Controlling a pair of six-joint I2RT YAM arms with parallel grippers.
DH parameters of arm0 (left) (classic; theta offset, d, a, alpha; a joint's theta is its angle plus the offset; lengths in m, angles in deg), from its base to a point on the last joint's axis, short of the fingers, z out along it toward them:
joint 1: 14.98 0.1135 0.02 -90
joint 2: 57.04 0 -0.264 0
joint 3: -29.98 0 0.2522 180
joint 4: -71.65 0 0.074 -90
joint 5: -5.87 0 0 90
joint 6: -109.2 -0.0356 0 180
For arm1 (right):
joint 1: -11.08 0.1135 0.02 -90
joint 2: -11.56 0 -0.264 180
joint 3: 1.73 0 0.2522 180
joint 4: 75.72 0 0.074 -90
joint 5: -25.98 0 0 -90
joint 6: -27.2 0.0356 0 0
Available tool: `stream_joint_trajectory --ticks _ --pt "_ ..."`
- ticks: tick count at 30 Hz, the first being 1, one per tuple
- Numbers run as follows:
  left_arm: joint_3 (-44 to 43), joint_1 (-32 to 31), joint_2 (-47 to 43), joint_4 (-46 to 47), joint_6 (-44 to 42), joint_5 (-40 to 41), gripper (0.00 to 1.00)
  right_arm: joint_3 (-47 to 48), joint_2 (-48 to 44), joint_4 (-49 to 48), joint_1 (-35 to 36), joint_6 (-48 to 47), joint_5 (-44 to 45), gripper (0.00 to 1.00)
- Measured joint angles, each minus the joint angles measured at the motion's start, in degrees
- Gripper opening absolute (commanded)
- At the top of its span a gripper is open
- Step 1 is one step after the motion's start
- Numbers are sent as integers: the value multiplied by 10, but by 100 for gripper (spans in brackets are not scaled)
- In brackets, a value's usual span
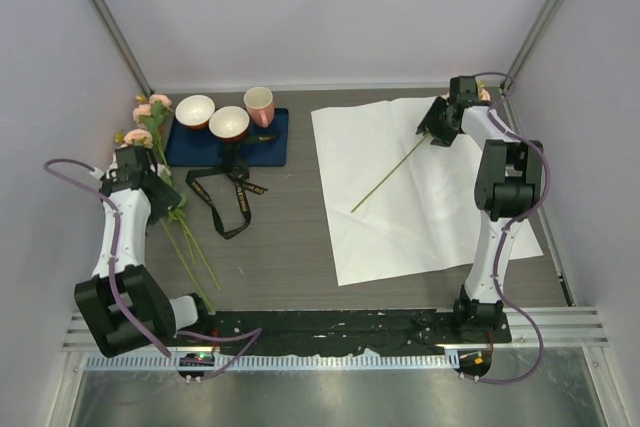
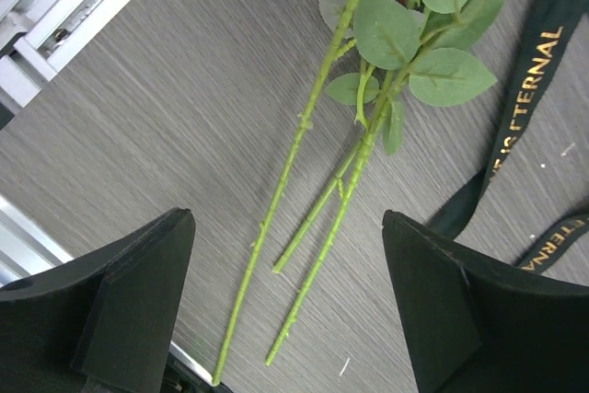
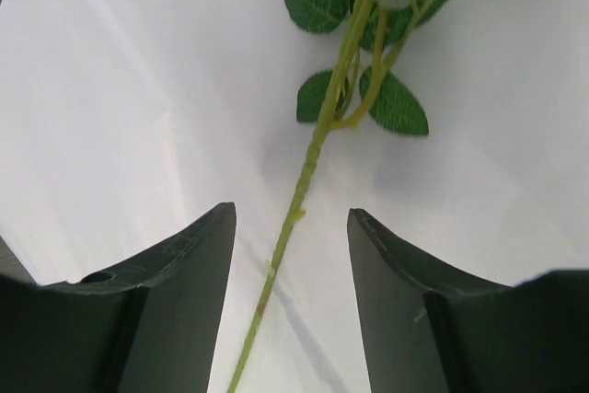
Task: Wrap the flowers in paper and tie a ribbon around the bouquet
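Note:
A bunch of pink flowers (image 1: 150,117) lies at the table's left, its long stems (image 2: 304,126) and leaves (image 2: 433,62) running between the fingers of my left gripper (image 2: 287,218). That gripper (image 1: 138,155) is open wide above them and touches nothing. The black ribbon (image 1: 228,197) with gold lettering (image 2: 525,108) lies just to the right. On the white paper (image 1: 430,217) lies one single flower, its stem (image 1: 392,172) slanting across. My right gripper (image 1: 437,127) is open astride this stem (image 3: 308,167), clear of it on both sides, with the paper (image 3: 138,89) underneath.
A dark blue mat (image 1: 275,147) at the back holds two bowls (image 1: 195,110) (image 1: 229,123) and a pink cup (image 1: 259,105). A metal rail (image 1: 340,332) runs along the near edge. Walls close in on the left, back and right.

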State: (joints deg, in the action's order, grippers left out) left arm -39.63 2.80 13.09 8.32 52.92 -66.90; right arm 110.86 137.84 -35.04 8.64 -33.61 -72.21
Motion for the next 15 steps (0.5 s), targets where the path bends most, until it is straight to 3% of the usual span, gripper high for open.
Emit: stream_joint_trajectory --ticks 1,2,5,10,15 --pt "2 2 9 6 -2 -3 76 -14 -18 5 4 -2 10 59" --pt "7 4 19 15 -7 -8 62 -29 -41 9 10 -2 21 59" --pt "11 5 48 35 -19 -26 50 -68 -116 9 40 -2 46 59" --pt "11 -7 85 60 -32 -73 53 -125 -232 -32 129 -2 57 58" --pt "12 -33 114 69 -25 -96 48 -148 -261 -59 210 -2 53 57"
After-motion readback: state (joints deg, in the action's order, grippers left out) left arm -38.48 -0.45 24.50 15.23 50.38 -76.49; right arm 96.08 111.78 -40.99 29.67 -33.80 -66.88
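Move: The next flower's stem, just below its leaves, lies some 3 cm ahead of the left hand, 4 cm to its right and 10 cm below. From that hand the black ribbon is about 10 cm ahead and 14 right, the other blooms roughly 27 ahead and 8 left. From the right hand that stem lies about 63 cm left and 27 back, the ribbon 53 left and 20 back; the laid flower's middle is almost under it, 2 cm back and 2 left. The stem below the leaves is approached by the left hand, sinking about 5 cm while easing forward and then to the right, turning slightly clockwise, its wide-open fingers narrowing to half on either side of it. From the flower on the paper the right hand lifts away, fingers still open, rising and swinging left some 15 cm each and drawing back, tilting its fingertips outward and turning counter-clockwise. ##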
